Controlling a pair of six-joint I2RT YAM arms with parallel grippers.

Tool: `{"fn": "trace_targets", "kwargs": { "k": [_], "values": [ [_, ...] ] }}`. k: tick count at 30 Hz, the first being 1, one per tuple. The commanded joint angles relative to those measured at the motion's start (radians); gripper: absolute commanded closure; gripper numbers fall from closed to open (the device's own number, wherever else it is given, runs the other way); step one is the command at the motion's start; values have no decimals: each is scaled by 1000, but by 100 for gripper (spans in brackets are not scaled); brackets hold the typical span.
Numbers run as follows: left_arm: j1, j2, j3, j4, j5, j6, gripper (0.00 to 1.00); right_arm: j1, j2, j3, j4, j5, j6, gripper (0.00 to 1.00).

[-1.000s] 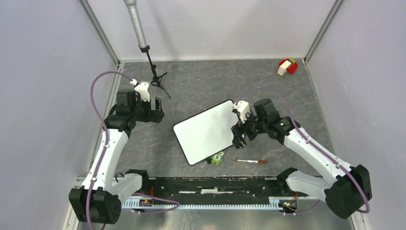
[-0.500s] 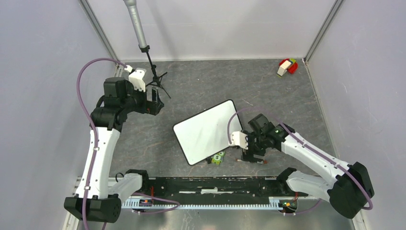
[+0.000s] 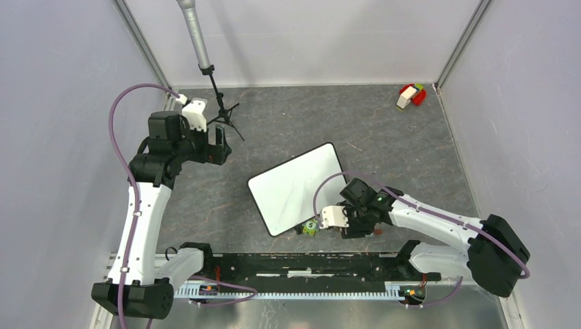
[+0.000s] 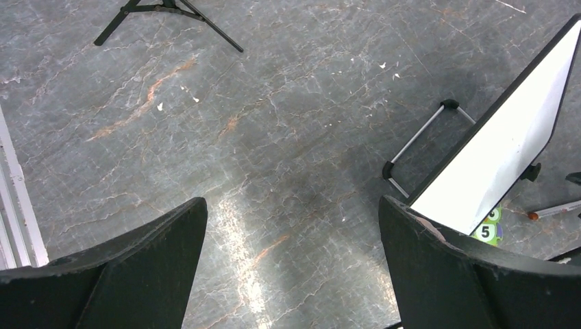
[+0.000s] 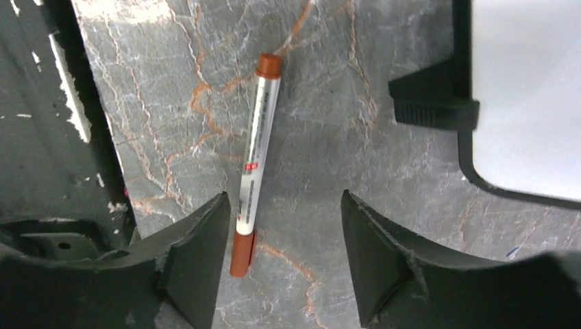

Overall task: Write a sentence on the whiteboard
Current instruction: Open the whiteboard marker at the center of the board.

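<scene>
The whiteboard lies tilted on the grey table, its face blank white; no sentence is in view on it. It also shows in the left wrist view and the right wrist view. A white marker pen with reddish-brown cap lies on the table just in front of the board. My right gripper hangs low over the pen, open; in its wrist view the pen's capped end lies beside the left finger, not pinched. My left gripper stands wide open above bare table.
A microphone tripod stands behind the left gripper. Coloured blocks sit at the back right corner. A green number tile lies under the board's near corner. A black rail runs along the near edge. Walls enclose three sides.
My right gripper moved from the board's right edge down and forward onto the pen, and its jaws narrowed. The left arm rose, then held still.
</scene>
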Motion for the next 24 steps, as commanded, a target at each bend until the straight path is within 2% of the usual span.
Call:
{"fn": "trace_targets", "kwargs": {
  "k": [1, 8, 13, 14, 15, 20, 24],
  "values": [
    [5, 14, 47, 26, -22, -34, 0, 59, 43, -29, 92, 70, 13, 36],
    [4, 24, 64, 28, 4, -39, 0, 124, 67, -59, 140, 110, 30, 50],
    [4, 32, 76, 18, 52, -44, 0, 133, 83, -24, 119, 75, 26, 86],
    [5, 33, 85, 9, 65, -43, 0, 132, 82, -6, 112, 63, 34, 96],
    [5, 39, 99, -7, 80, -35, 0, 132, 75, 22, 101, 47, 43, 100],
    [5, 60, 170, -63, 154, -2, 0, 103, -3, 194, 66, -45, 94, 100],
    [5, 72, 221, -77, 267, 9, 0, 16, -25, 398, 66, -138, 168, 100]
  ]
}}
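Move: The whiteboard marker lies crosswise just under the right hand, its middle about 3 cm left, 1 cm back and 2 cm below the fingertips. From that hand the green toy is some 17 cm left, level fore and aft, and the tilted whiteboard's middle about 20 cm left and 12 cm ahead. From the left hand the marker lies roughly 40 cm right, 14 cm back and 26 cm down. Right fingers sink 2 cm, pinch the marker, lift it 7 cm up and leftward; left hand rises slightly. ##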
